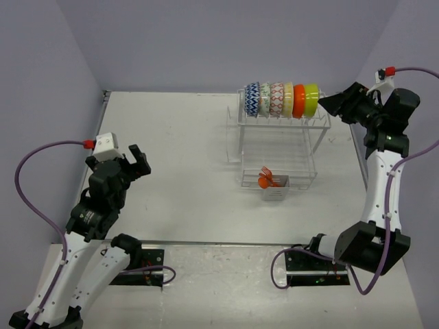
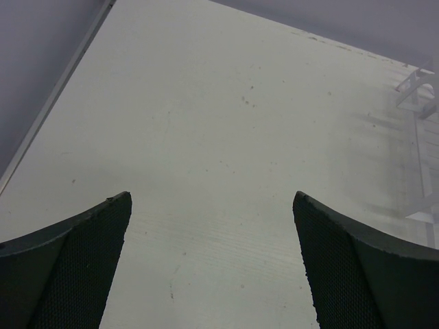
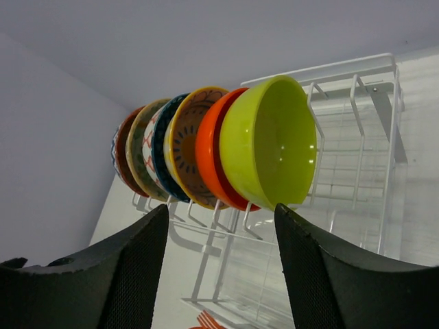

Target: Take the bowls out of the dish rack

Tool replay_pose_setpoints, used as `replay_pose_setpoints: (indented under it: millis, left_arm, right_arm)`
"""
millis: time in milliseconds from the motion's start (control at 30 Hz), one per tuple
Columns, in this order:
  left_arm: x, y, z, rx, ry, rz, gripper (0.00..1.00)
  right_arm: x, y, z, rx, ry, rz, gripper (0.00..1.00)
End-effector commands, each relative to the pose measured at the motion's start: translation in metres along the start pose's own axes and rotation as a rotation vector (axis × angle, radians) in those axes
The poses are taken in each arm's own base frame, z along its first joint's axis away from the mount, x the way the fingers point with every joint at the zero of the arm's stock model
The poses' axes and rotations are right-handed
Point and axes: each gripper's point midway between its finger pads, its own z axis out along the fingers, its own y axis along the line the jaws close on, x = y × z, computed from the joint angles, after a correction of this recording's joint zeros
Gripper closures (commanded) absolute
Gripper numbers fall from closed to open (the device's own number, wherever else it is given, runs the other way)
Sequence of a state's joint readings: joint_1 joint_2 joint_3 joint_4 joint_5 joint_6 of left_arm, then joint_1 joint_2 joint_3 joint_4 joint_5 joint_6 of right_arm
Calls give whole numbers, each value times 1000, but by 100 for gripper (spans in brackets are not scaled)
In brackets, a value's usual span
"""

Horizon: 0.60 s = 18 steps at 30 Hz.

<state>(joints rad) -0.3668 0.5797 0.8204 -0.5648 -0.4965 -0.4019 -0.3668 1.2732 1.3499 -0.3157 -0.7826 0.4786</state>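
Several bowls stand on edge in a row on the top tier of the white wire dish rack. The lime-green bowl is at the right end, the orange bowl next to it, and the blue-white zigzag bowl at the left end. My right gripper hovers just right of the lime-green bowl. It is open, its fingertips just short of that bowl's lower rim, holding nothing. My left gripper is open over bare table far to the left, and in its wrist view nothing lies between the fingers.
A small white caddy with orange utensils hangs at the rack's near side. The rack's lower tier holds nothing. Purple walls close in the table at the back and both sides. A corner of the rack shows at the right of the left wrist view.
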Motion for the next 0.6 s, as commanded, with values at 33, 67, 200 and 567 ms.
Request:
replay_pose_setpoints:
  millis: [33, 67, 200, 567]
  left_arm:
    - [-7, -7, 3, 37, -26, 2, 0]
    - [-5, -8, 4, 39, -20, 5, 0]
    - [-4, -10, 5, 45, -13, 10, 0]
    - [-3, -11, 7, 58, -2, 14, 0]
  right_arm:
    - [-3, 3, 9, -103, -13, -23, 38]
    - [-6, 2, 11, -120, -28, -42, 40]
    - [-3, -3, 19, -177, -38, -53, 46]
    - [7, -13, 38, -324, -26, -6, 59]
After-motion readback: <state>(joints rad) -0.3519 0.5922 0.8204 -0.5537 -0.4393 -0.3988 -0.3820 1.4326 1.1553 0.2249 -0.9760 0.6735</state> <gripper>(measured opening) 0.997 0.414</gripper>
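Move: The lime bowl, outermost in the row on the rack's top tier, lies about 8 cm ahead of the right gripper, 2 cm to its left and 5 cm below it. Just beyond in the row, level with it, stand the orange bowl, roughly 6 cm to this gripper's left, and the yellow bowl, some 11 cm left. From the left gripper the lime bowl is around 21 cm ahead, 58 cm to the right and 5 cm higher. Bring the right gripper forward and down in equal measure, about 4 cm each, to the near edge of the lime bowl, one finger on the orange bowl's side and the other at the open mouth. Swing the wrist some 10 degrees counter-clockwise, raising its left side slightly, and narrow the fingers from nearly two-thirds to about two-fifths open without shutting them. ##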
